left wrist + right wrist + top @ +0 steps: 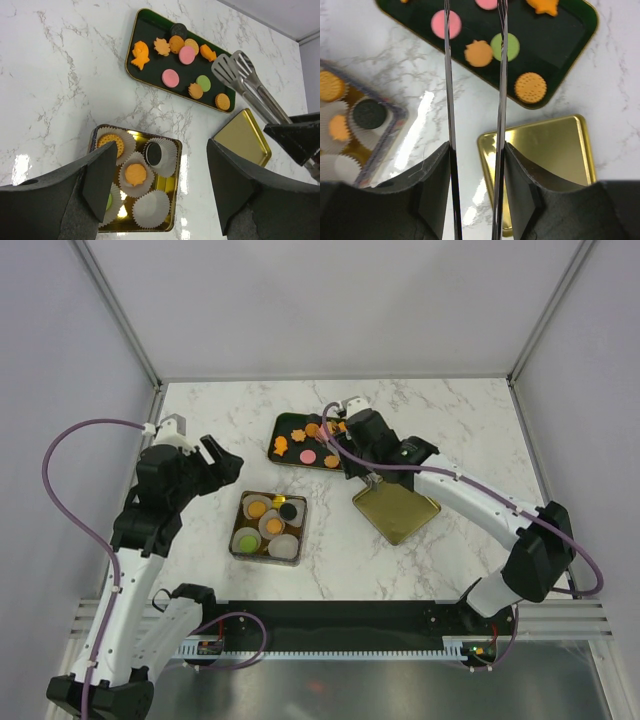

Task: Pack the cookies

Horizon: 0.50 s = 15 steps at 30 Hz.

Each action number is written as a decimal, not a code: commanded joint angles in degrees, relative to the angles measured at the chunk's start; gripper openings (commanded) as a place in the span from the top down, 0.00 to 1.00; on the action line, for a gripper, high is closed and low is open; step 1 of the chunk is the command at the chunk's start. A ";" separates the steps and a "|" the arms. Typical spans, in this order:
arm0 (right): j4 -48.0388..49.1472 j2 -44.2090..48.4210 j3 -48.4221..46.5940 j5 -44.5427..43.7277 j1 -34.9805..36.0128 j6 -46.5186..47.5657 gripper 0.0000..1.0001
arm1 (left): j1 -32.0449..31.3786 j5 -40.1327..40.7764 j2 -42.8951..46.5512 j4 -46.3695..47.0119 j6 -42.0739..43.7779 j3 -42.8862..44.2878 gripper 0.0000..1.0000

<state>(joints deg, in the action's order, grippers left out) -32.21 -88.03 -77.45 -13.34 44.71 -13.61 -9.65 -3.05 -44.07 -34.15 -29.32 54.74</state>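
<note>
Several orange, pink and green cookies (308, 454) lie on a dark tray (287, 423) at the back middle. My right gripper (366, 436) (476, 150) is shut on metal tongs (248, 84), whose arms (449, 75) stand apart. The tongs' tips hover over the tray's (152, 68) right end with nothing between them. A gold tin (240, 537) (176, 150) holds white paper cups. One has a round orange cookie (111, 142), one an orange cookie (135, 174), one a black one (153, 154). My left gripper (222, 462) (162, 150) hangs open above the tin, holding nothing.
The tin's gold lid (396, 510) (545, 150) lies on the marble table right of the tin. One paper cup (150, 210) at the tin's near corner is empty. Enclosure walls stand at the left, right and back.
</note>
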 commanded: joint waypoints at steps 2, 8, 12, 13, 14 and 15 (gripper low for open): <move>0.65 -3.02 -0.51 1.03 -4.10 2.79 0.48 | 0.33 0.32 -0.92 1.89 2.51 -2.26 0.20; 1.62 -6.45 -1.65 4.11 -6.48 2.89 0.49 | 0.33 1.20 -1.72 3.13 3.04 -5.61 0.19; 1.88 -8.12 -1.30 6.31 -6.39 2.62 0.49 | 0.42 1.55 -1.98 3.56 3.30 -7.10 0.19; 1.88 -8.38 -0.78 6.83 -6.30 2.53 0.50 | 0.42 1.64 -1.98 3.74 3.31 -7.28 0.19; 2.32 -8.47 -0.34 7.01 -6.39 2.44 0.50 | 0.33 1.73 -1.98 3.74 3.48 -7.45 0.19; 2.58 -8.48 0.45 7.19 -6.48 2.10 0.50 | 0.33 1.82 -1.98 3.65 3.48 -7.63 0.19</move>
<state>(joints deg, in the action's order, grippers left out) -32.05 -96.53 -77.32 -8.16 38.15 -11.70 -9.65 -2.39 -46.15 -32.86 -28.18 47.40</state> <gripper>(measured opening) 0.508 0.808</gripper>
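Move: The farther pink cookie, which the open tongs in the right hand seem to be lined up with, lies about 14 cm ahead of that hand, 7 cm left and some 18 cm below. At the same depth, the green cookie is about 8 cm ahead and 2 cm left, the orange leaf cookie 6 ahead and 4 left, the nearer pink cookie 8 ahead and 10 left. From the left hand, the farther pink cookie is roughly 19 cm ahead, 20 right and 26 below. Still gripping the tongs with their blades apart, the right hand sinks about 6 cm towards the cookies in the green tray; it first runs on some 3 cm forward and as far right, then goes nearly straight down as the tongs tip downward a little. The empty left hand, staying open, also drops about 6 cm and dips its fingers slightly. No blade can be seen touching a cookie. ##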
